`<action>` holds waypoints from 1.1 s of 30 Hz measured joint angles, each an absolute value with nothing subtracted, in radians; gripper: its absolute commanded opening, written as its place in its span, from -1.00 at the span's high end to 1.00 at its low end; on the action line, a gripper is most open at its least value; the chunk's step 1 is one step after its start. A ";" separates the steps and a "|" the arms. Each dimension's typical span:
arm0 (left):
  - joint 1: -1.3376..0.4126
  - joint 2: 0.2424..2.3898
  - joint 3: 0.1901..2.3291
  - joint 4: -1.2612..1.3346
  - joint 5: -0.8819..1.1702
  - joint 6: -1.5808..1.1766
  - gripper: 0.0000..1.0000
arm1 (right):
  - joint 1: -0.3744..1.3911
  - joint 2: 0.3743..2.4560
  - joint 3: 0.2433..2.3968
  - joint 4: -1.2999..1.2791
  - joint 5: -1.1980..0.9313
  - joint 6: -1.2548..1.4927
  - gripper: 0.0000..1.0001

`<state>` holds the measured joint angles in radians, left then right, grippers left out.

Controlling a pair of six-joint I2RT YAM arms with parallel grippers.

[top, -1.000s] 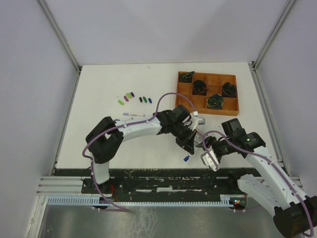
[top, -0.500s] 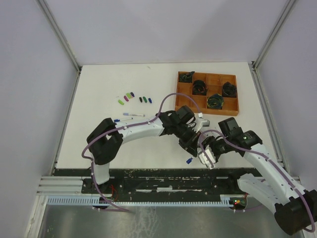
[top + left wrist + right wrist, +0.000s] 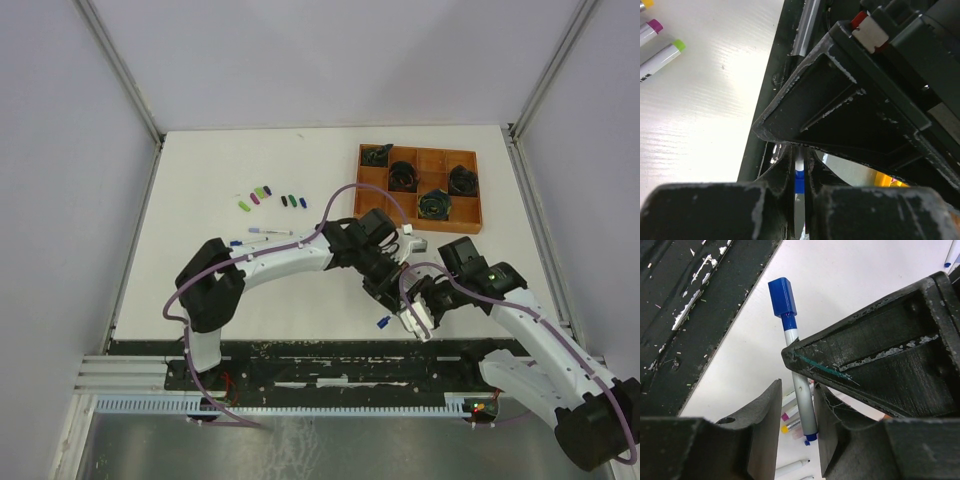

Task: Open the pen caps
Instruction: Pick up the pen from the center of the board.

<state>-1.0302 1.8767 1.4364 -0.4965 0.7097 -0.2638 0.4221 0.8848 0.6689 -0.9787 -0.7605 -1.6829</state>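
My left gripper point(image 3: 388, 288) point(image 3: 799, 156) is shut on a pen point(image 3: 799, 181) and holds it just above the table's near edge. The pen's blue cap point(image 3: 381, 322) point(image 3: 782, 296) sticks out below the fingers. My right gripper point(image 3: 413, 312) point(image 3: 797, 390) is open and straddles the grey barrel point(image 3: 801, 397). One finger touches the barrel and a gap shows on the other side. Several loose pen caps point(image 3: 263, 191) lie in a row at the table's middle left, with uncapped pens point(image 3: 270, 231) below them.
A brown compartment tray point(image 3: 474, 190) with dark items stands at the back right. More pens with purple point(image 3: 655, 26) and green point(image 3: 677, 46) ends lie on the white table. The black base rail point(image 3: 300, 350) runs along the near edge.
My right gripper has barely moved, and its jaws have narrowed around the barrel. The left arm has shifted slightly right, still gripping the pen.
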 measured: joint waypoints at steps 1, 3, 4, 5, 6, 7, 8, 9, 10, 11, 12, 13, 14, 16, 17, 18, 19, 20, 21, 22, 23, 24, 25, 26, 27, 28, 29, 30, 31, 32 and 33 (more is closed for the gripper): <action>-1.031 1.877 1.442 -0.504 0.709 -0.264 0.94 | 0.423 0.885 0.669 -0.978 -0.760 -1.684 0.28; -1.033 1.879 1.451 -0.514 0.709 -0.264 0.94 | 0.424 0.885 0.669 -0.975 -0.761 -1.684 0.39; -1.034 1.879 1.455 -0.519 0.709 -0.264 0.94 | 0.424 0.885 0.669 -0.974 -0.761 -1.684 0.44; -1.035 1.881 1.459 -0.524 0.710 -0.264 0.94 | 0.424 0.885 0.669 -0.973 -0.762 -1.684 0.48; -1.037 1.883 1.462 -0.526 0.710 -0.264 0.94 | 0.424 0.885 0.669 -0.970 -0.762 -1.684 0.61; -1.037 1.885 1.463 -0.527 0.709 -0.264 0.94 | 0.424 0.885 0.669 -0.968 -0.762 -1.683 0.88; -1.038 1.887 1.464 -0.529 0.709 -0.264 0.94 | 0.425 0.885 0.667 -0.969 -0.759 -1.684 0.96; -1.038 1.888 1.465 -0.534 0.709 -0.263 0.94 | 0.426 0.884 0.661 -0.973 -0.757 -1.687 0.96; -1.039 1.888 1.466 -0.539 0.708 -0.263 0.94 | 0.426 0.882 0.654 -0.966 -0.762 -1.686 0.97; -1.039 1.889 1.466 -0.542 0.707 -0.263 0.91 | 0.426 0.878 0.649 -0.959 -0.762 -1.683 0.96; -1.039 1.889 1.466 -0.544 0.706 -0.263 0.81 | 0.426 0.873 0.644 -0.955 -0.764 -1.684 0.96; -1.039 1.889 1.466 -0.545 0.704 -0.263 0.65 | 0.426 0.868 0.642 -0.954 -0.765 -1.684 0.97; -1.040 1.889 1.467 -0.544 0.701 -0.263 0.47 | 0.426 0.862 0.640 -0.954 -0.764 -1.684 0.96; -1.041 1.888 1.467 -0.542 0.691 -0.264 0.20 | 0.426 0.858 0.639 -0.954 -0.762 -1.684 0.96; -1.041 1.887 1.466 -0.539 0.681 -0.264 0.10 | 0.426 0.857 0.639 -0.954 -0.762 -1.683 0.96; -1.041 1.884 1.462 -0.529 0.670 -0.265 0.02 | 0.426 0.855 0.639 -0.954 -0.762 -1.682 0.96; -1.041 1.876 1.455 -0.517 0.660 -0.265 -0.03 | 0.426 0.853 0.639 -0.954 -0.762 -1.680 0.96; -1.041 1.860 1.432 -0.489 0.649 -0.266 -0.07 | 0.426 0.851 0.639 -0.954 -0.762 -1.679 0.96; -1.040 1.833 1.399 -0.465 0.635 -0.271 -0.10 | 0.425 0.848 0.639 -0.955 -0.763 -1.676 0.96; -1.040 1.775 1.337 -0.430 0.619 -0.287 -0.12 | 0.424 0.844 0.639 -0.956 -0.764 -1.673 0.96; -1.039 1.760 1.325 -0.428 0.615 -0.292 -0.13 | 0.422 0.840 0.639 -0.957 -0.766 -1.672 0.96; -1.039 1.713 1.277 -0.383 0.598 -0.305 -0.13 | 0.419 0.836 0.639 -0.959 -0.768 -1.670 0.97; -1.039 1.670 1.237 -0.353 0.583 -0.315 -0.13 | 0.414 0.830 0.639 -0.961 -0.770 -1.667 0.96; -1.039 1.609 1.180 -0.302 0.558 -0.330 -0.14 | 0.411 0.826 0.639 -0.963 -0.773 -1.664 0.96; -1.039 1.545 1.121 -0.252 0.534 -0.345 -0.15 | 0.405 0.820 0.639 -0.966 -0.780 -1.659 0.96; -1.039 1.477 1.063 -0.198 0.505 -0.363 -0.19 | 0.401 0.817 0.640 -0.967 -0.785 -1.653 0.96; -1.039 1.420 1.017 -0.153 0.482 -0.379 -0.22 | 0.395 0.813 0.641 -0.972 -0.790 -1.643 0.96; -1.039 1.341 0.945 -0.069 0.440 -0.400 -0.27 | 0.389 0.810 0.646 -0.978 -0.796 -1.630 0.96; -1.039 1.266 0.879 0.001 0.411 -0.422 -0.31 | 0.384 0.809 0.652 -0.984 -0.803 -1.611 0.97; -1.039 1.208 0.833 0.049 0.384 -0.438 -0.37 | 0.380 0.808 0.660 -0.985 -0.810 -1.585 0.97; -1.039 1.144 0.774 0.130 0.344 -0.457 -0.44 | 0.376 0.808 0.669 -0.985 -0.816 -1.551 0.97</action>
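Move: The capped pen is already in the left gripper, its middle about 1 cm to the right of that hand. From the right gripper, whose fingers stand open around the pen's rear part, its middle lies some 3 cm left and 1 cm back, level with the hand. About 11 cm below the right hand, the row of uncapped pens lies roughly 6 cm ahead and 3 cm left. The red and blue markers lie about 16 cm ahead of the left gripper, 12 cm left and 12 cm down. Hold the left gripper still with its grip on the capped pen while you shut the right fingers around the pen's rear part. Then open the left fingers, let go, and draw that gripper up about 10 cm and left some 7 cm away from the pen, swinging its fingertips up towards level and forward. Keep the right grip, rising only a centimetre or so at the end. ##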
